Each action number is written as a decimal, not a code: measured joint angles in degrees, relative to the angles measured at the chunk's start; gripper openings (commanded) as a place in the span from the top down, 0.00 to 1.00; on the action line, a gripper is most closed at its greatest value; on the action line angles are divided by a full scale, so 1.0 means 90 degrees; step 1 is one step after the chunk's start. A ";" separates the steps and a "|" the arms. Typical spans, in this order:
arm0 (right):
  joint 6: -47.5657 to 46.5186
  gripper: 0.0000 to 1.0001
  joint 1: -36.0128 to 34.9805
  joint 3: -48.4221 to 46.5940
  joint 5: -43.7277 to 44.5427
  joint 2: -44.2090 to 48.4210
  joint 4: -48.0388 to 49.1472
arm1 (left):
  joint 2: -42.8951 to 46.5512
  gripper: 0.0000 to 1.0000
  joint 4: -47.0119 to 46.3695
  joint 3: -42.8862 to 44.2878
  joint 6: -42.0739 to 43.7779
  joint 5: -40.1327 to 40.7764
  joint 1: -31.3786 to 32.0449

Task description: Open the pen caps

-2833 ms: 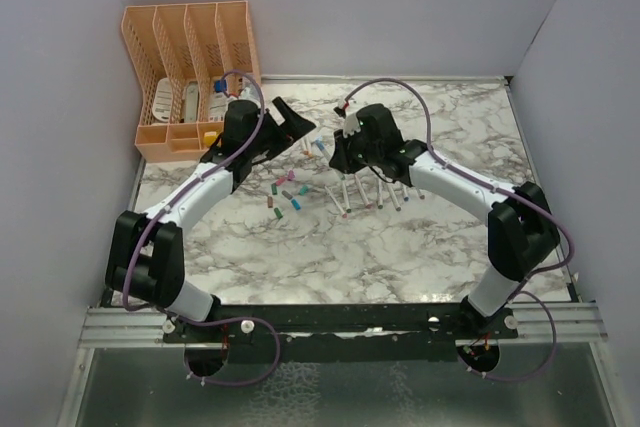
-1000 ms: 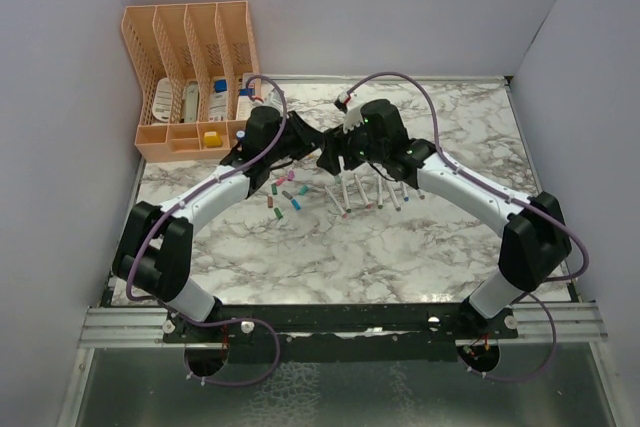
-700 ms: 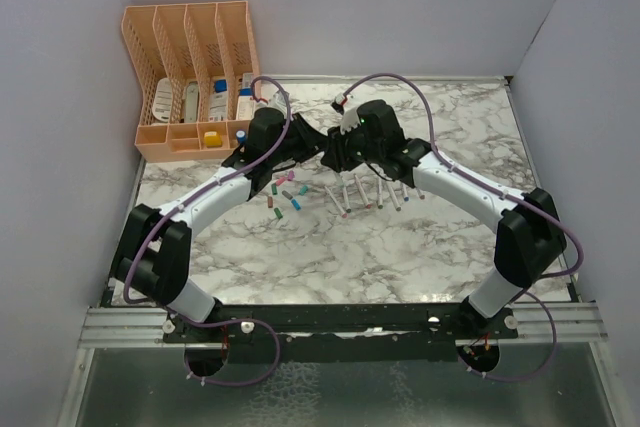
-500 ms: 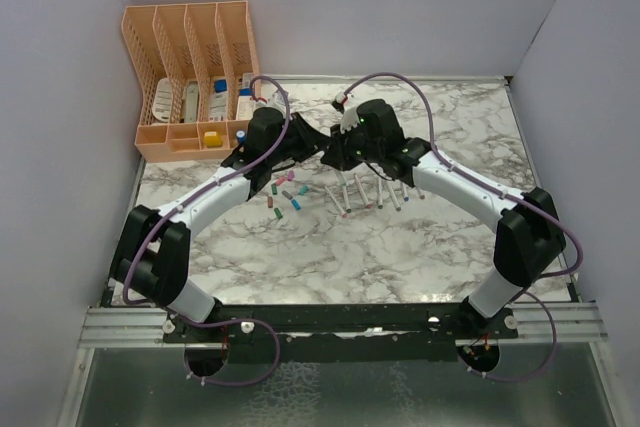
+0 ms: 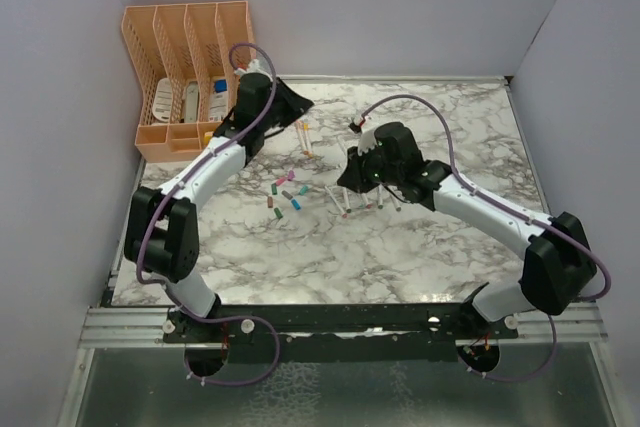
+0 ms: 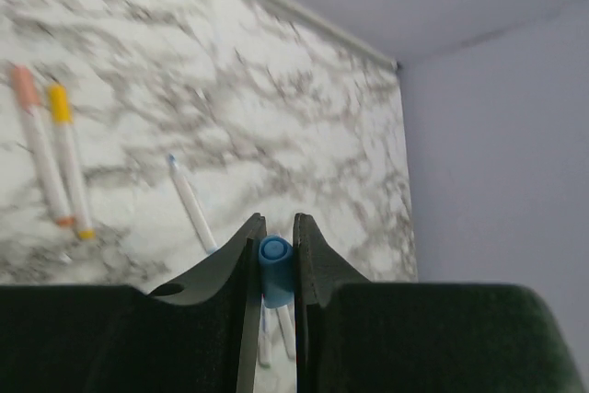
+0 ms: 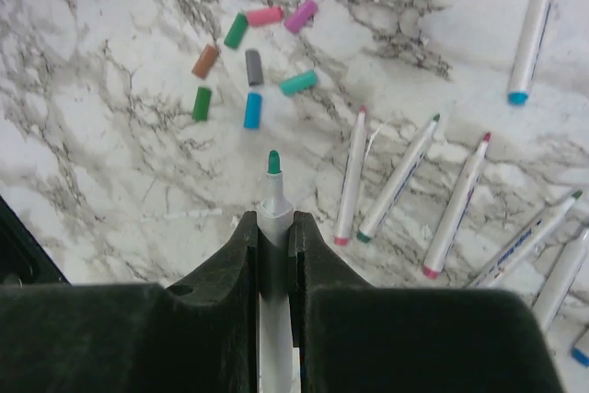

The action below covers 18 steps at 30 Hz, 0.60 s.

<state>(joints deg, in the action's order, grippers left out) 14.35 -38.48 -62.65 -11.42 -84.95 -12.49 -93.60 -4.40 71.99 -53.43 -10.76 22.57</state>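
My left gripper (image 6: pixel 274 223) is shut on a small blue pen cap (image 6: pixel 274 269), held end-on between the fingers; in the top view this gripper (image 5: pixel 291 107) hangs near the back left of the table. My right gripper (image 7: pixel 273 218) is shut on a white pen barrel (image 7: pixel 273 204) with a bare green tip pointing forward, at mid-table (image 5: pixel 350 179). Several loose pen caps (image 7: pixel 248 66) in green, pink, purple, brown, grey, teal and blue lie in a cluster (image 5: pixel 285 195). Two capped pens (image 5: pixel 302 137), orange and yellow (image 6: pixel 64 158), lie at the back.
A row of uncapped white pens (image 7: pixel 433 190) lies right of the cap cluster, partly under the right arm (image 5: pixel 385 195). An orange desk organizer (image 5: pixel 190 72) stands at the back left corner. Grey walls close in the marble table (image 5: pixel 420 257) on three sides.
The grippers were together at mid-table; they have pulled apart. The left one went back and left with the blue cap, the right one came forward and right with the barrel.
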 measured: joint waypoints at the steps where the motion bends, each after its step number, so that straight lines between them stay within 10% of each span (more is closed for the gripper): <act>1: 0.0007 0.99 -0.0015 0.0141 0.0000 0.0134 -0.0121 | -0.0129 1.00 -0.0007 0.0182 0.0032 0.0129 -0.0165; 9: -0.0090 0.99 -0.0005 0.0097 0.0889 0.0141 -0.0593 | -0.0321 1.00 0.0126 0.0474 0.0311 0.0408 -0.0469; 18: -0.0634 0.99 0.0806 -0.2195 0.1865 -0.2159 -0.0738 | 0.1294 1.00 0.1158 -0.1809 0.0908 0.0301 -0.0272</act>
<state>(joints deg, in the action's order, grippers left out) 8.64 -31.22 -82.41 5.37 -104.38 -19.14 -81.95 6.02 55.70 -45.25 -8.05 20.12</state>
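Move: The left hand, holding a light-blue cap, has the loose caps about 7 cm back and 6 cm to its left, some 23 cm below; the teal cap lies about 5 cm back and 1 left, the orange pen 9 cm ahead and 1 left. The right hand, holding the uncapped green-tipped pen, has the blue-tipped pen roughly 19 cm ahead, level sideways, 16 cm below; the uncapped row's middle is 7 cm ahead and 8 right. The left hand keeps the light-blue cap pinched as it finishes its pull-away, going about 5 cm forward and as far left, then turns back and sinks some 9 cm while drawing back about 11 cm to above the loose caps, tipping down slightly. The right hand keeps hold of the uncapped pen, first easing back and down a little, then reaches about 14 cm forward over the table towards the blue-tipped pen, drifting right to that pen's right side and turning some 15–20 degrees clockwise. ##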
